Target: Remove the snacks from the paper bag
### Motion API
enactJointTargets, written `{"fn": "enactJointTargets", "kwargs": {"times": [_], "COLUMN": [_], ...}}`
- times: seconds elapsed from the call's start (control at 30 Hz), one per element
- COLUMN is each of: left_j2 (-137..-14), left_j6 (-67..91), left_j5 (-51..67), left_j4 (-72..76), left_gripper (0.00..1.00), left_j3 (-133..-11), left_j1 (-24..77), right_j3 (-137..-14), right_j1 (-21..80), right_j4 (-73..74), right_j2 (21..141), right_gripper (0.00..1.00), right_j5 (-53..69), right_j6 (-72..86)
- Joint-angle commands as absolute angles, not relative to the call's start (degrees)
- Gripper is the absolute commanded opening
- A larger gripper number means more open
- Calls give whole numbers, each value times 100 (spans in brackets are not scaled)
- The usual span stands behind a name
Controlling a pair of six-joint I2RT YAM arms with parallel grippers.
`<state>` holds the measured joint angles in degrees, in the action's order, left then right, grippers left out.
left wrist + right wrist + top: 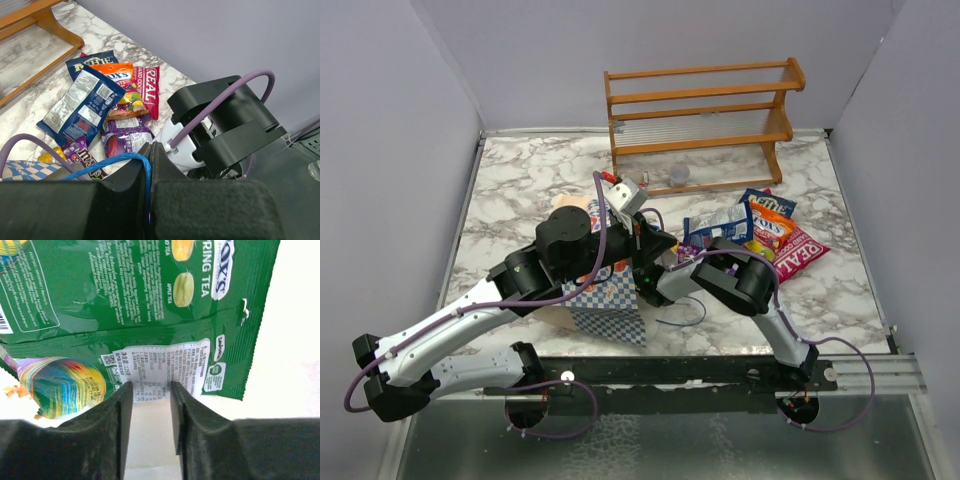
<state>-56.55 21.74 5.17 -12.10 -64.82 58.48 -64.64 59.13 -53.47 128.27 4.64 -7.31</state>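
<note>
The paper bag (610, 320) lies on its side under both arms; its checkered band also shows in the left wrist view (20, 170). My left gripper (151, 145) is shut on the bag's blue cord handle (115, 160) and shows in the top view (655, 243). My right gripper (151, 385) is open inside the bag on its cream paper (150, 440), its fingertips either side of the white-labelled edge of a green packet (150, 285). A rainbow-coloured packet (60, 385) lies beside it. On the table lie the red (805, 250), dark blue (768, 205), silver-blue (718, 220) and orange (760, 237) packets.
The wooden rack (700, 110) stands at the back with a small clear cup (678, 177) inside it. Grey walls close the table on three sides. The right arm's elbow (745, 280) sits beside the packet pile.
</note>
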Motion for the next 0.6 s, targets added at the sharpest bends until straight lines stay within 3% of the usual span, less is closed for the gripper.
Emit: {"fn": "enactJointTargets", "kwargs": {"times": [0.0, 0.23, 0.57], "left_j2": [-5463, -5368, -5035], "left_j6": [2161, 2138, 2124], "left_j5": [704, 539, -16], "left_j4": [-835, -944, -1349], "left_gripper": [0, 0, 0], "left_j3": [-6729, -6685, -6595], "left_j1": [5897, 5897, 5895], "right_j3": [-6509, -6301, -5345], "right_j1": [5869, 5866, 5871], "right_j4": [-5221, -5444, -5616], "right_j2": [12786, 12607, 11591], "right_gripper": [29, 2, 1], "right_j5": [799, 748, 445], "right_j6": [-579, -601, -804]}}
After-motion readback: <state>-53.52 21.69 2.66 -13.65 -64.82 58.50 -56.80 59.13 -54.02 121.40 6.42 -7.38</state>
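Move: The green snack packet is inside the tilted paper bag, its lower edge right at the right fingertips and its middle about 5 cm to that hand's left, 1 cm ahead and 1 cm higher. Outside, the small purple packet lies roughly 22 cm to the right hand's right, 3 cm ahead and 3 cm lower. From the left hand, high above and pinching the blue handle, the green packet is some 18 cm left, 14 cm ahead and 32 cm down. At the green packet's lower edge the half-open right fingers shut completely, seeming to pinch its film, while the hand stays almost in place. The right hand then draws back out towards the bag's mouth, about 2 cm right and 2 cm back, rising a little at the end. The left hand keeps the blue handle and eases it 1.5 cm left and 1 cm up. ##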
